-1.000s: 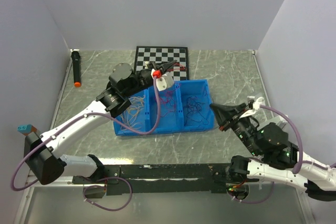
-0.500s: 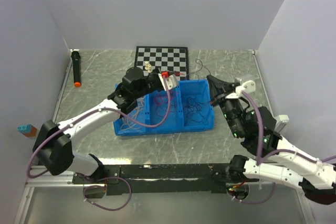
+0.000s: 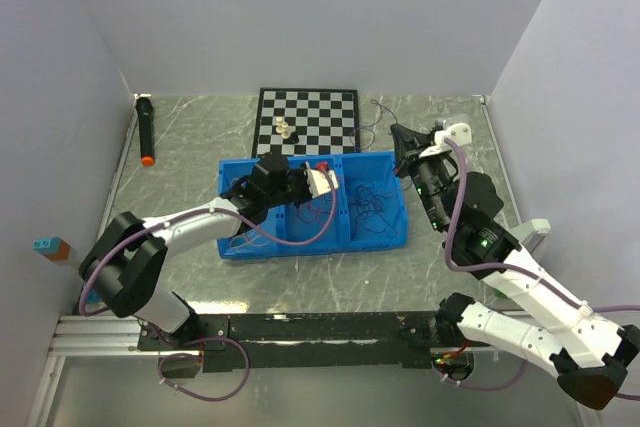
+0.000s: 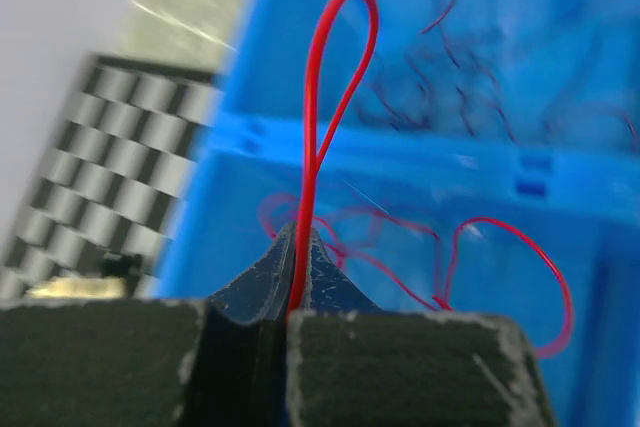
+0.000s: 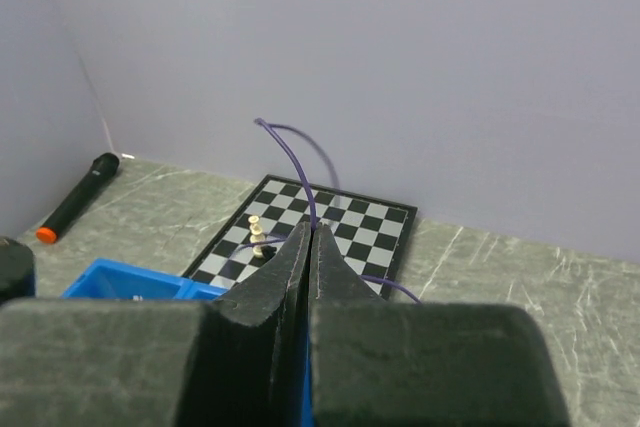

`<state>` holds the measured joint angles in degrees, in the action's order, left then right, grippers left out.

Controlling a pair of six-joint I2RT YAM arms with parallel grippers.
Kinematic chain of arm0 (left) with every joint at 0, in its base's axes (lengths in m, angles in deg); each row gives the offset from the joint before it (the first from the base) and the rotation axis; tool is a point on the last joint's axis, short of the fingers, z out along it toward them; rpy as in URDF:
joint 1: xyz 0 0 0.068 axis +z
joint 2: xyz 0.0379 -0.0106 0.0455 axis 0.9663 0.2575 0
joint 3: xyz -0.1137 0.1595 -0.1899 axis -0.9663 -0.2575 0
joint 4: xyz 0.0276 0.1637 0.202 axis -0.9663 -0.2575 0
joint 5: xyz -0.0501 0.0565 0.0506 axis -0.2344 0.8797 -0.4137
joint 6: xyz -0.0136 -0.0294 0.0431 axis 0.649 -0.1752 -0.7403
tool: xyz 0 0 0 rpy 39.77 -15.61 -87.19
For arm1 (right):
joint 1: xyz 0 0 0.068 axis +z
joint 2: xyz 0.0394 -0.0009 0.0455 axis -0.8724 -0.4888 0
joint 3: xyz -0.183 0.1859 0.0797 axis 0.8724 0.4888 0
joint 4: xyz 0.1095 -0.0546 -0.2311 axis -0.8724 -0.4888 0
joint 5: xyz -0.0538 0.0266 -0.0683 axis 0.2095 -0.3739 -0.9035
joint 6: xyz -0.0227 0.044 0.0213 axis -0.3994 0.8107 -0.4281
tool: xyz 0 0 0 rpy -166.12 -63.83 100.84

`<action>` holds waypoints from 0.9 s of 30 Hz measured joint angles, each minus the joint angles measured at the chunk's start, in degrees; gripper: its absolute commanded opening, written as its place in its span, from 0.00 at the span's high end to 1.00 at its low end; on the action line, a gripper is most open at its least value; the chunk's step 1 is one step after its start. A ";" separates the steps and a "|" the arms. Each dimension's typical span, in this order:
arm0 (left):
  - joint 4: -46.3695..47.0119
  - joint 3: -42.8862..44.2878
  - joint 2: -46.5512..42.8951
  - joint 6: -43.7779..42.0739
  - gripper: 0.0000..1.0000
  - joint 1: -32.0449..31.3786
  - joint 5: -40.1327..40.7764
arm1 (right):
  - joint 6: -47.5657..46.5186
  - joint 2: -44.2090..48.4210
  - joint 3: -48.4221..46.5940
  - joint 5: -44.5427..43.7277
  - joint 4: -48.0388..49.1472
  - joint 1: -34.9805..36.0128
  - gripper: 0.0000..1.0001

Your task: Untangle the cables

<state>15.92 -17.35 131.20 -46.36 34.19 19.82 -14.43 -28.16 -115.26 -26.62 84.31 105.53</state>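
A blue bin [image 3: 400,237] holds the cables in three compartments: yellow-orange wires [image 3: 255,215] on the left, red wires [image 3: 318,209] in the middle, dark purple wires [image 3: 372,205] on the right. My left gripper [image 3: 330,183] hangs over the middle compartment. In the left wrist view that gripper [image 4: 300,239] is shut on a red wire [image 4: 322,97] that loops upward, above more red wires [image 4: 500,247]. My right gripper [image 3: 397,137] is past the bin's far right corner. In its own view it [image 5: 312,229] is shut on a dark purple wire [image 5: 300,162] that arcs up.
A chessboard [image 3: 325,107] with small pale chess pieces [image 3: 283,129] lies behind the bin. A black microphone with an orange tip [image 3: 146,132] lies at the far left by the wall. White walls close in the table on three sides.
The left gripper came back from the chessboard edge to above the middle compartment with the red wire. The right gripper swung from the bin's right side to its far right corner, lifting the purple wire.
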 measured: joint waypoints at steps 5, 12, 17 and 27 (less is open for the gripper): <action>-4.46 -0.28 2.67 -2.51 0.98 0.04 -2.89 | 1.68 -1.53 -0.22 2.64 0.04 -2.93 1.00; -9.51 1.38 5.53 -4.50 0.94 0.04 -4.11 | 4.37 -4.07 -0.22 5.95 0.09 -6.47 1.00; -14.34 3.80 7.34 -5.20 0.73 0.11 -3.61 | 7.32 -5.75 -0.20 8.04 0.13 -7.89 1.00; -19.85 5.27 4.87 -4.24 0.50 1.70 -2.29 | 8.96 -7.87 -0.20 9.81 0.48 -8.96 1.00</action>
<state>-3.93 -12.08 136.08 -50.60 35.90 17.53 -5.47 -36.03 -115.46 -16.81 84.80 96.57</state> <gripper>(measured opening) 0.420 0.010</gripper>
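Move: The left hand holds the red cable above the bin's middle compartment, whose centre is about 14 cm below it, 3 cm back and 2 cm left; the chessboard's centre lies some 17 cm ahead, 2 cm left. The right hand, gripping the dark purple cable, has the right compartment roughly 40 cm below, 3 cm ahead and 5 cm left; the middle compartment is 20 cm left and 3 cm ahead. Letting go of the red cable, the left fingers open to nearly half after the hand has sunk about 7 cm towards the middle compartment, its wrist turning some 15 degrees; it then drifts 2 cm left. The right fingers keep their grip on the dark purple cable as that hand moves some 4 cm forward and as far down towards the right compartment, tipping slightly downward. ##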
